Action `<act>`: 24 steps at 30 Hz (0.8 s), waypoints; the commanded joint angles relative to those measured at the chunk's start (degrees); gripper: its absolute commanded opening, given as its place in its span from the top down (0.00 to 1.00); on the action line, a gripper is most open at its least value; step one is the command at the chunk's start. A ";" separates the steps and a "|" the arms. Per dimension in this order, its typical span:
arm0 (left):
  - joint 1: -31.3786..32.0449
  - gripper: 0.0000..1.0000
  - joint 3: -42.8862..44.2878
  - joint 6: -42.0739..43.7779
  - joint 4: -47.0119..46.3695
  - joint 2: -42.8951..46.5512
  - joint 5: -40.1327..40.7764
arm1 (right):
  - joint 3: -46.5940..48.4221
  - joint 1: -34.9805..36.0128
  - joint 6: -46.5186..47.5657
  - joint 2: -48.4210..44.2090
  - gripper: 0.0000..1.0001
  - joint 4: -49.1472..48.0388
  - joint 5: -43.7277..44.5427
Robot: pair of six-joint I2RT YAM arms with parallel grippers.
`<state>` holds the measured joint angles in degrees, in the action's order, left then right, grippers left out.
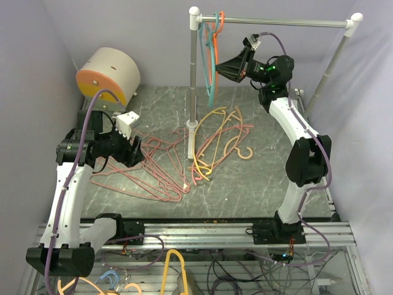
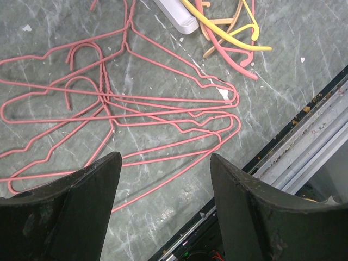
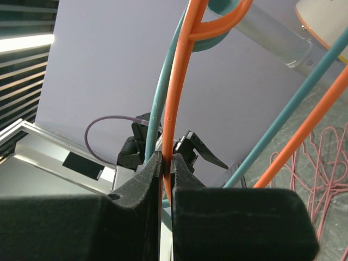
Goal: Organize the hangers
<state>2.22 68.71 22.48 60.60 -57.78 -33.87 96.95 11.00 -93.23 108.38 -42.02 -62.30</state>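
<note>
Several thin pink wire hangers (image 1: 147,172) lie tangled on the grey table, also in the left wrist view (image 2: 136,103). Yellow (image 1: 206,153) and peach (image 1: 236,138) plastic hangers lie near the rail's white base. A teal hanger (image 1: 210,61) and an orange hanger (image 1: 216,49) hang by their hooks at the left end of the silver rail (image 1: 276,23). My right gripper (image 1: 222,66) is raised beside them and shut on the orange hanger (image 3: 176,98); the teal one (image 3: 157,103) runs just left of it. My left gripper (image 2: 166,163) is open and empty above the pink pile.
A round beige and orange drum (image 1: 107,77) stands at the back left. The rail's white upright post (image 1: 193,80) rises mid-table. A metal frame edge (image 2: 304,147) borders the table's near side. More hangers lie below the table front (image 1: 172,270).
</note>
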 commanded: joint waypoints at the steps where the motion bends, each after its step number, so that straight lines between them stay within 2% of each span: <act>1: -0.72 0.23 -0.64 0.10 -1.50 0.96 -0.93 | 3.51 1.26 3.58 1.56 1.00 4.94 -1.27; 6: -0.81 0.22 -0.60 0.11 -1.43 1.16 -0.98 | 2.51 1.58 2.04 1.37 1.00 0.07 -1.54; 7: -0.86 0.22 -0.59 0.14 -1.52 1.22 -0.92 | 0.81 1.11 1.07 0.30 0.90 -2.97 -1.14; 9: -0.82 0.22 -0.63 0.13 -1.53 1.33 -0.94 | -2.88 -0.44 2.70 -3.28 0.56 -3.74 -0.16; 10: -0.81 0.22 -0.60 0.11 -1.47 1.34 -1.01 | -4.66 -1.36 5.53 -5.55 0.45 -0.75 0.38; 13: -0.90 0.21 -0.59 0.45 -1.27 0.99 -1.66 | -8.66 -3.52 19.35 -13.91 0.28 14.46 3.86; 17: -1.03 0.20 -0.60 0.67 -1.14 0.47 -2.11 | -11.28 -3.86 37.54 -22.84 0.21 36.71 12.65; 20: -1.12 0.18 -0.62 0.64 -1.21 0.72 -2.21 | -17.83 -3.85 43.81 -29.21 0.17 42.69 19.12; 24: -1.08 0.18 -0.64 0.63 -1.27 1.22 -2.29 | -29.68 -3.81 47.31 -36.87 0.16 44.31 22.78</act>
<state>1.58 68.49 22.50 60.60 -57.36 -34.30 76.64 7.16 -55.16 74.72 -7.22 -46.35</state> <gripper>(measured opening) 0.819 0.833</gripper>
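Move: The right hand already has the hung orange hanger pinched, near the rail's left end, which lies about 13 cm ahead, 5 cm to its left and 12 cm above. The teal hanger hangs close by, its middle some 5 cm ahead, 2 cm left and 2 cm up. From the idle left hand, that rail end is roughly 30 cm ahead, 18 cm right and 30 cm up. The right hand opens wide, releases the orange hanger and retreats about 10 cm back and right, turning clockwise. ##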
